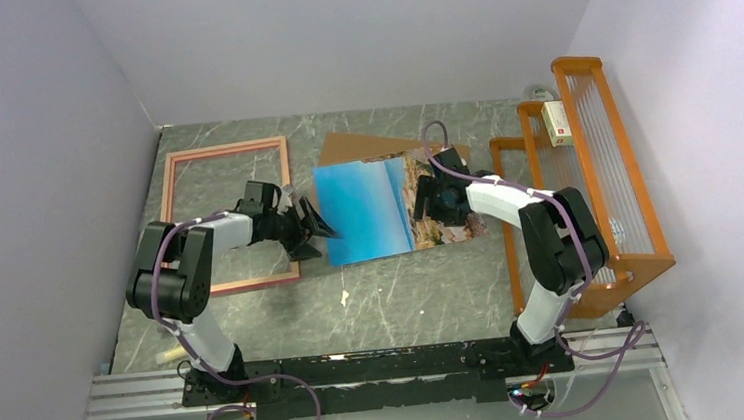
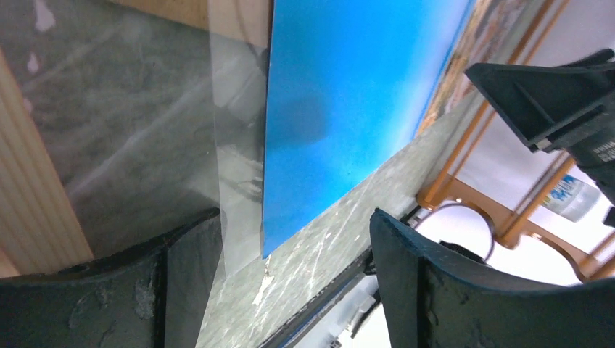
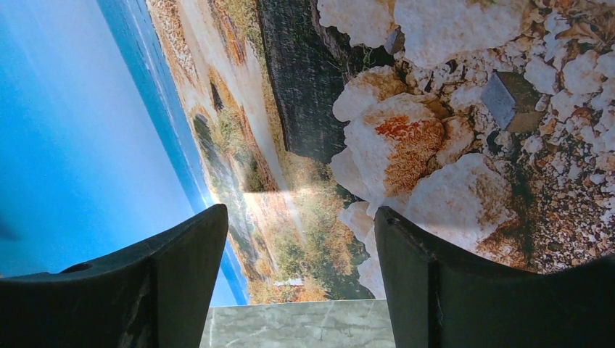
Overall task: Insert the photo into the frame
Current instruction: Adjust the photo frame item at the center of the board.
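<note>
The photo (image 1: pixel 368 210) lies picture side up in the middle of the table, blue sky to the left and rocky shore to the right. The frame (image 1: pixel 226 149) lies flat to its left, empty, with table showing through it. My left gripper (image 1: pixel 317 230) is low at the photo's left edge, jaws open; in the left wrist view (image 2: pixel 294 217) the photo's blue corner (image 2: pixel 341 109) sits between the fingers, untouched. My right gripper (image 1: pixel 435 205) hovers open over the photo's rocky end (image 3: pixel 406 130), nothing between its fingers (image 3: pixel 181 275).
A brown backing board (image 1: pixel 363 145) pokes out from under the photo's far edge. A clear sheet (image 2: pixel 239 152) lies along the photo's left side. The orange wire rack (image 1: pixel 602 182) stands at the right with a small box (image 1: pixel 557 123) in it. A white scrap (image 1: pixel 345 297) lies nearer the arms.
</note>
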Controlling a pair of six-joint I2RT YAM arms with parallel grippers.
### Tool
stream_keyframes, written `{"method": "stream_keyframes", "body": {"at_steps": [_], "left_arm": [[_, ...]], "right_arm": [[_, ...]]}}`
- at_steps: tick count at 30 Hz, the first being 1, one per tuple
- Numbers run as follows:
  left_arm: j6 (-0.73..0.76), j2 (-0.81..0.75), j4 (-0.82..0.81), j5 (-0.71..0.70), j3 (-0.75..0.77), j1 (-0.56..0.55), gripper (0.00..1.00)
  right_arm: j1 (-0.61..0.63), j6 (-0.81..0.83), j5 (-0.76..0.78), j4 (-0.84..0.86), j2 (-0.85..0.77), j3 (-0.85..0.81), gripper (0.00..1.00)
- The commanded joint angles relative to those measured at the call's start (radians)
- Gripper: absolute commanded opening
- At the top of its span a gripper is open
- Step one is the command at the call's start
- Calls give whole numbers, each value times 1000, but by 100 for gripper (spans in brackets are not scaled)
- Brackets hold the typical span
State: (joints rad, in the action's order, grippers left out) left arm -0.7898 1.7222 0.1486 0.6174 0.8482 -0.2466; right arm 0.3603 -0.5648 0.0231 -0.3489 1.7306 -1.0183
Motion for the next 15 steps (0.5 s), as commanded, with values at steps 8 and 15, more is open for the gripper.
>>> {"method": "stream_keyframes", "body": {"at_steps": [8, 15], "left_arm": [[-19, 56, -287, 207, -68, 54, 52], [32, -10, -259, 272, -62, 121, 37]], "right_arm": [[1, 25, 13, -29, 96, 11, 77], [1, 23, -2, -28, 105, 17, 76]]}}
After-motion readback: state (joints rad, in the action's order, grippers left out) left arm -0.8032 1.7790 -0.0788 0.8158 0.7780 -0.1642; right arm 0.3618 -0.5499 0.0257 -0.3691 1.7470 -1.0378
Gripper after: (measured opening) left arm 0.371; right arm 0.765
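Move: The left hand is at the near part of the photo's left edge; the photo's middle lies about 14 cm to its right, 6 cm ahead and some 2 cm below. The brown board under it is centred about 13 cm right and 11 cm ahead, the empty frame about 17 cm left and 7 cm ahead. From the right hand, the photo's middle is about 4 cm left, level and just below. Left fingers close to about a third open around the photo's left edge, tilting flatter some 10 degrees. ##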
